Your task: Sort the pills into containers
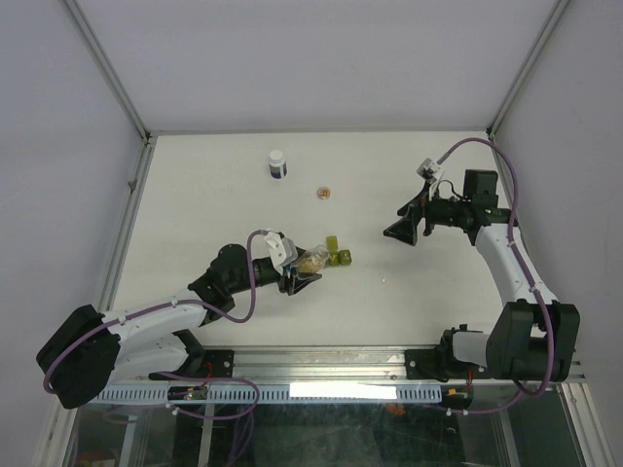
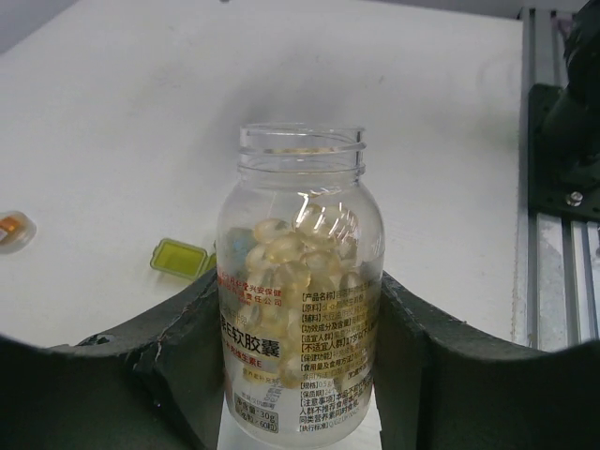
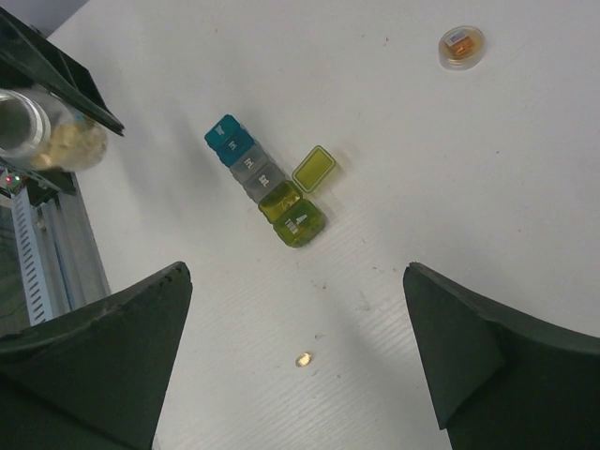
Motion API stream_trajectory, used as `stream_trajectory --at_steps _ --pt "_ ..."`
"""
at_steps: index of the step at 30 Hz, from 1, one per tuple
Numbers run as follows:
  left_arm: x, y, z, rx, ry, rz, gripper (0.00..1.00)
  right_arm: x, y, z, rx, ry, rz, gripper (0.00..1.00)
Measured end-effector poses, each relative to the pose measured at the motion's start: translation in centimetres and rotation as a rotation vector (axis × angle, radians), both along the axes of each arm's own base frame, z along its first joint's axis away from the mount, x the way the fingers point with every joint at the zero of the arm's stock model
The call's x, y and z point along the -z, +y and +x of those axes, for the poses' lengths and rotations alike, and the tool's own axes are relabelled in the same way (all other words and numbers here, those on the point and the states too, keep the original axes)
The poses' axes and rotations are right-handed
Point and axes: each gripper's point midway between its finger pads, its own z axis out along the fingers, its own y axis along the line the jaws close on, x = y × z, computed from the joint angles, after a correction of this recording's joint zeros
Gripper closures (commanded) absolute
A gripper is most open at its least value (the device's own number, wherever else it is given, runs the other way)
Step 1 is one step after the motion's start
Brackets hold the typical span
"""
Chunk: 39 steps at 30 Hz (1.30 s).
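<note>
My left gripper (image 1: 298, 275) (image 2: 300, 309) is shut on a clear uncapped bottle (image 1: 313, 259) (image 2: 300, 202) about half full of pale yellow pills, held just left of the containers. The containers (image 1: 337, 256) (image 3: 265, 181) are a strip of blue, teal, grey, green and yellow-green cubes with one green compartment's lid (image 3: 314, 169) (image 2: 178, 257) flipped open. One loose pill (image 3: 303, 359) lies on the table below the strip in the right wrist view. My right gripper (image 1: 403, 231) (image 3: 296, 274) is open and empty, above the table right of the strip.
A white-capped dark bottle (image 1: 278, 163) stands at the back. A small clear bottle lid with an orange sticker (image 1: 323, 192) (image 3: 462, 45) (image 2: 11, 228) lies nearby. White walls enclose the table; the metal base rail (image 2: 561, 281) runs along the near edge.
</note>
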Motion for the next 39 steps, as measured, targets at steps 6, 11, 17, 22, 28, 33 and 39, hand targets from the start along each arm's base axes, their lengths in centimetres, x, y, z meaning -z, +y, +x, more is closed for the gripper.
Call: stream_trajectory --at_steps 6,11,17,22,28,33,39 --pt "-2.2 -0.3 -0.1 0.011 -0.052 -0.097 1.0 3.0 0.5 0.1 -0.044 0.024 -0.065 0.03" --pt "-1.5 0.2 -0.3 0.008 -0.054 -0.101 1.0 4.3 0.9 -0.5 -0.104 -0.005 -0.097 0.05" --pt "-1.4 0.5 -0.6 0.016 -0.061 -0.118 1.0 5.4 1.0 -1.3 -0.159 -0.04 -0.129 0.07" --pt "-1.4 0.5 -0.8 0.019 -0.062 -0.134 1.0 6.0 0.7 -1.2 -0.166 -0.05 -0.157 0.07" --pt "-1.5 0.7 -0.9 0.018 -0.066 -0.142 1.0 6.5 0.6 -1.2 -0.168 -0.052 -0.181 0.08" --pt "-1.4 1.0 -0.8 0.011 -0.059 -0.149 1.0 7.6 1.7 -0.9 -0.252 -0.086 -0.248 0.05" --pt "-1.0 1.6 -1.6 0.014 -0.036 -0.17 1.0 7.3 4.7 4.7 -0.444 -0.235 -0.327 0.05"
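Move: The round bottle cap lies about 15 cm ahead of my right hand, 16 cm to its left and some 16 cm below. On the same table top, the pill box's middle is roughly 17 cm left and 3 cm back of that hand, and a loose capsule about 8 cm back and 1 cm left. From my left hand, which holds the open bottle, the cap is some 23 cm ahead, 5 cm right and 12 cm below. I first sink my empty right hand about 7 cm towards the table, fingers staying wide open, then sweep it forward and left by some 5 cm each way, towards the round bottle cap, turning it counter-clockwise about 25 degrees. My left hand keeps its grip on the open bottle, lifting it a centimetre or two and tipping the fingers up about 10 degrees as it eases slightly left and back. ##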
